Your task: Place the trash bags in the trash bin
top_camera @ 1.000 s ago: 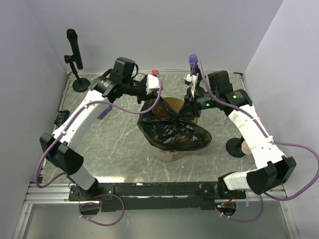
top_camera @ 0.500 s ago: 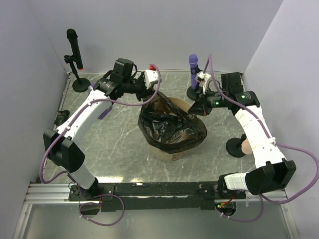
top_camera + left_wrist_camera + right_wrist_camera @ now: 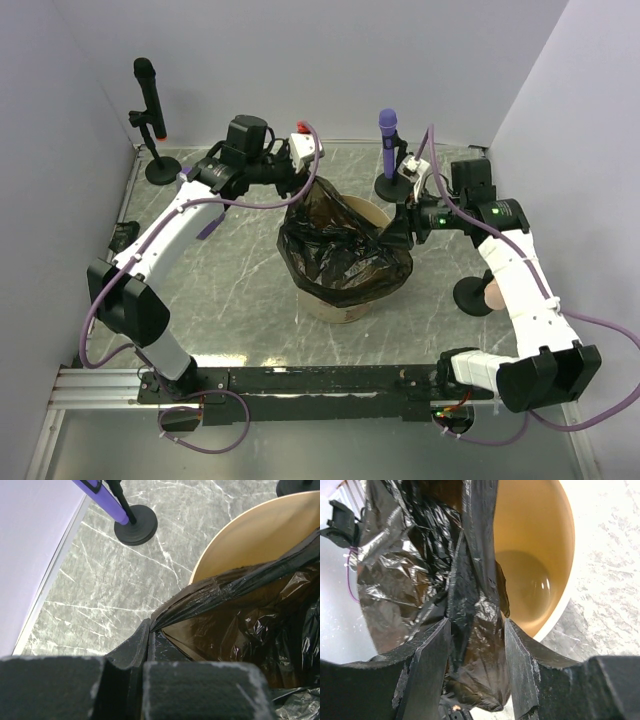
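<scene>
A glossy black trash bag (image 3: 345, 258) hangs draped over the tan trash bin (image 3: 368, 211), covering most of its mouth. My left gripper (image 3: 300, 188) is shut on the bag's back-left edge and holds it up above the rim. In the left wrist view the jaws (image 3: 148, 632) pinch the film (image 3: 235, 587) beside the bin's pale wall (image 3: 250, 535). My right gripper (image 3: 396, 232) is at the bag's right edge. Its fingers (image 3: 432, 662) stand apart with a loose fold of the bag (image 3: 475, 605) between them, above the bin's inside (image 3: 530, 555).
A black microphone on a stand (image 3: 147, 95) is at the back left corner. A purple microphone stand (image 3: 387, 135) rises just behind the bin, its round base (image 3: 135, 525) near the right gripper. Another round base (image 3: 472, 297) sits beside the right arm. Walls close in on three sides.
The right gripper has moved nearer and to the right, and its jaws have opened around the bag. The bag is no longer stretched and sags over the bin. The left gripper keeps its hold.
</scene>
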Robot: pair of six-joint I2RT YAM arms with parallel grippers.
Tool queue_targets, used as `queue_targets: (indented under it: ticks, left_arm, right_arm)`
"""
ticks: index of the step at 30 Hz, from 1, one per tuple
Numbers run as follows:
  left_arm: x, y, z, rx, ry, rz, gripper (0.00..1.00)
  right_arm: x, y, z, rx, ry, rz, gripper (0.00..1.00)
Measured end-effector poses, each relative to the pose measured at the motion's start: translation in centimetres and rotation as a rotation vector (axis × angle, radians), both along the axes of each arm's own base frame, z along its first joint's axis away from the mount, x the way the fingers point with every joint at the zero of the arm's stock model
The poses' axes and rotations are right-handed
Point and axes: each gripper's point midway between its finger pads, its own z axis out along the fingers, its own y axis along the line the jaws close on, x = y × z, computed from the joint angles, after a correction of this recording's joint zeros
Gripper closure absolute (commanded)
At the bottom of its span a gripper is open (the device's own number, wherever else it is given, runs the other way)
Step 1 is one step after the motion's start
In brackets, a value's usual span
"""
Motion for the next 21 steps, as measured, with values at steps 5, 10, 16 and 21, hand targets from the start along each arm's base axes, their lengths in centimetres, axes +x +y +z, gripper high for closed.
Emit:
queue_targets:
  ticks: [5,10,16,21]
  left_arm:
    - [0.2,-0.2,0.0,-0.014,-0.003,0.006,0.99]
    - [0.2,-0.1,-0.3,-0.013,0.003,0.011,0.99]
    - [1.9,0.8,-1.0,0.013,-0.026,0.109,0.99]
    - [3.6,1.5,-0.8,0.025,-0.066,0.199,0.99]
  right_arm:
    - [0.5,0.0,-1.0,-0.021,0.011,-0.004,0.66]
    - [1.5,0.1,-1.8,-0.046,0.007,-0.011,1.00]
    - [1.9,-0.4,-1.3,-0.051,-0.020,-0.045,1.00]
    - [3.2,-2.1,-0.1,-0.034,-0.056,-0.136,1.00]
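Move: Between the right hand's half-open fingers hangs the trash bag's right-hand edge, its grip spot about 2 cm ahead and 2 cm below. The trash bin's middle lies some 10 cm left of that hand, 4 cm ahead and 16 cm down; the purple microphone stands roughly 28 cm ahead and 5 cm right, 18 cm lower. From the left hand, already pinching the bag's far edge, the bin's middle is about 9 cm back, 8 cm right and 16 cm below. Dipping about 2 cm down and forward, the right hand shuts its fingers on the bag's edge, then draws it some 2 cm to the right while rising and easing further forward. The left hand keeps its pinch and, late on, pulls its edge about 4 cm forward and a little left, away from the bin, turning some 10 degrees counter-clockwise. ##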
